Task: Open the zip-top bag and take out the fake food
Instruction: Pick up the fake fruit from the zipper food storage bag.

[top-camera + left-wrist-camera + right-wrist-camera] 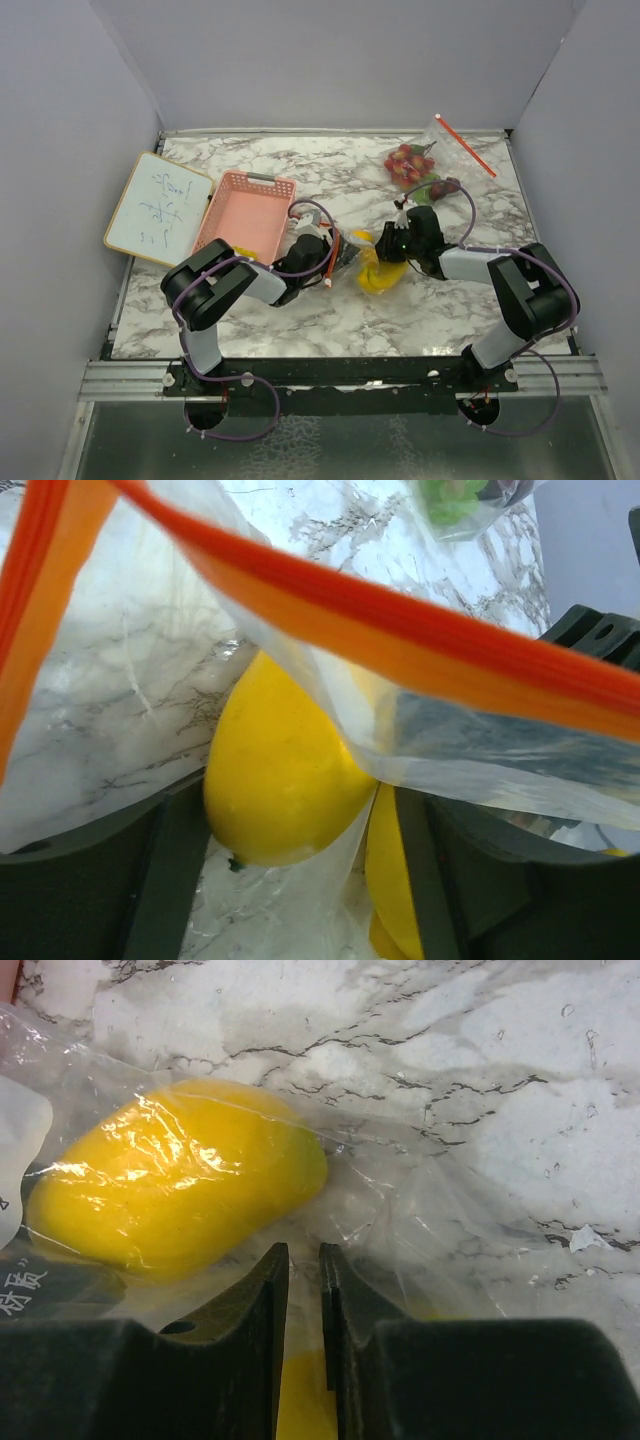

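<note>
The zip-top bag (352, 258) lies mid-table between both grippers, with yellow fake food (378, 275) inside. In the left wrist view its orange zip strip (400, 630) crosses above a yellow lemon (280, 770) and a banana piece (395, 880). My left gripper (300, 790) stands open inside the bag's mouth, with the lemon and banana between its fingers. My right gripper (304, 1255) is pinched nearly shut on the bag's clear film (430, 1210), just beside the lemon (170, 1195). In the top view the left gripper (340, 258) and right gripper (392, 248) face each other across the bag.
A second clear bag (450, 150) with red grapes (405, 160) and a dark piece (443, 187) lies at the back right. A pink slotted basket (245, 210) stands left of centre, a small whiteboard (158, 208) to its left. Grey walls close three sides.
</note>
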Tool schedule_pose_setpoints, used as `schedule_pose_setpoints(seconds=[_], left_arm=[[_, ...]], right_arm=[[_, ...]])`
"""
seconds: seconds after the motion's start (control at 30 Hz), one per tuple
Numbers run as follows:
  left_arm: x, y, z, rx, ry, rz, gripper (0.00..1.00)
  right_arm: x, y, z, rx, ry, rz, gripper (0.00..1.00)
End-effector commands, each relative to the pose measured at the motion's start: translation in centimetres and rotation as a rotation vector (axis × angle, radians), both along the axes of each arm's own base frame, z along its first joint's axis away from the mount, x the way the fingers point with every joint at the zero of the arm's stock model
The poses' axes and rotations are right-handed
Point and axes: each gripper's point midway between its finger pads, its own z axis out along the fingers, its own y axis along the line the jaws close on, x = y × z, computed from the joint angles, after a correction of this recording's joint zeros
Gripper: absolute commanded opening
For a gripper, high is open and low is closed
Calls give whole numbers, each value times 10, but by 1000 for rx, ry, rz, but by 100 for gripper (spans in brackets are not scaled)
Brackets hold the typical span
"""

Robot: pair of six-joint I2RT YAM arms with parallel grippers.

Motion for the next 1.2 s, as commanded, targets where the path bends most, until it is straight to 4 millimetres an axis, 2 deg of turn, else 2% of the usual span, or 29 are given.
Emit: schedule_pose_setpoints(seconds=[0.0, 0.17, 0.27, 0.43, 0.7, 0.87, 1.03, 1.17], left_arm=[[-3, -8, 3, -29, -11, -34, 66], [-4, -9, 3, -41, -10, -38, 52], [-6, -6, 6, -31, -16, -43, 50], [-18, 9, 15, -15, -34, -42, 40], [-42, 36, 37, 11, -57, -52, 39], [-53, 64, 50, 114, -75, -28, 39], [-63, 110, 56, 282, -67, 58, 39], [-63, 146, 79, 387, -79, 163, 39]], right_arm=[[-16, -2, -8, -3, 30, 32, 20], [-19, -3, -9, -4, 34, 27, 20], [-18, -5, -11, -7, 35, 16, 20], [-16, -1, -14, 3, 47, 16, 19], [-3, 3, -12, 3, 38, 18, 19], [-1, 9, -18, 17, 64, 37, 18], [4, 1, -15, 5, 49, 24, 18], [2, 1, -13, 22, 45, 26, 18]])
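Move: The mango lies in the bag between the left hand's open fingers, its middle about 2 cm ahead, 3 cm to the right and 2 cm below. The remaining yellow fruit sits roughly 7 cm back, 7 cm right and 4 cm lower than that hand; the basket's middle is some 24 cm left, 6 cm ahead and 3 cm down. From the right hand, the mango is about 7 cm left, 3 cm ahead and 1 cm higher. Left fingers close on the near end of the mango inside the bag, then keep their hold as the hand draws it out through the mouth, first back and to the left, then also climbing: about 10 cm left, 8 cm up and 6 cm back, towards the basket, rolling some 10 degrees. The right hand, nearly shut, stays low on the bag's far part by the remaining fruit. ##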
